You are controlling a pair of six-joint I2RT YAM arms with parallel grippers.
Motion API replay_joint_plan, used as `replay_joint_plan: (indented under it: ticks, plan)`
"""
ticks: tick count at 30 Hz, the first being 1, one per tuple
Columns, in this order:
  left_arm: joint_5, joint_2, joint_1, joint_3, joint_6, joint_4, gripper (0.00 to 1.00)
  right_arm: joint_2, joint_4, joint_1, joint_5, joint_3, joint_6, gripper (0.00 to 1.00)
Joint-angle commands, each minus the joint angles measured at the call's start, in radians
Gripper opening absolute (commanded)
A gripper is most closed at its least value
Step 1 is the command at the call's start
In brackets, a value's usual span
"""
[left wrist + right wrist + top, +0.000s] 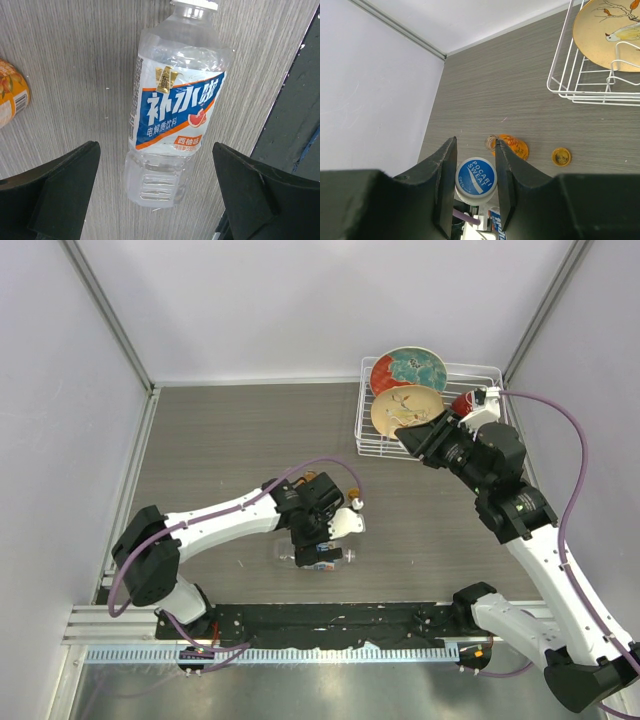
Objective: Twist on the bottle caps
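The clear water bottle [170, 115] with a blue and orange label lies on its side on the table [220, 440]. My left gripper [157, 200] hangs open just above its base, one finger on each side; from above the gripper [315, 540] covers most of the bottle [288, 554]. My right gripper [474, 142] is raised near the rack and is shut on a white cap [476, 177] with a blue printed top. The squat orange bottle [514, 146] lies on its side with its mouth open, and the amber cap [561, 156] rests on the table beside it.
A white wire rack [365, 440] at the back right holds a red and teal plate [408, 368], a yellow plate [405, 408] and a red bowl [462, 403]. Grey walls close in the table on three sides. A black rail [330, 618] runs along the near edge.
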Motion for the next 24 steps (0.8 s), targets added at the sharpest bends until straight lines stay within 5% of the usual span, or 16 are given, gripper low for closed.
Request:
replay_joint_plan:
  ticks: [1, 24]
  plan:
    - [0.037, -0.013, -0.002, -0.017, 0.055, 0.033, 1.0, -0.001, 0.024, -0.003, -0.017, 0.049, -0.022, 0.04]
    - [-0.202, 0.016, -0.008, -0.268, 0.15, 0.314, 0.95, -0.02, 0.009, -0.003, -0.015, 0.049, -0.031, 0.04]
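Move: The big bottle lies crosswise on the table, neck to the right, its middle about 6 cm below the open left hand, 2 cm to its left and 1 cm nearer the base. From that hand the orange bottle stands some 14 cm ahead and 3 cm left, and the yellow cap lies 13 cm ahead and 7 cm right. From the right hand the big bottle is roughly 13 cm back, 18 cm left and 32 cm below. Over the big bottle's label the left hand sinks about 6 cm, fingers kept wide, sliding some 3 cm left towards the bottle's base end on the way and easing about 1 cm forward late on. The wrist turns roughly 10 degrees, bringing the two fingers down astride the bottle, front and back; they haven't closed. The right hand stays put, still pinching the white cap. ##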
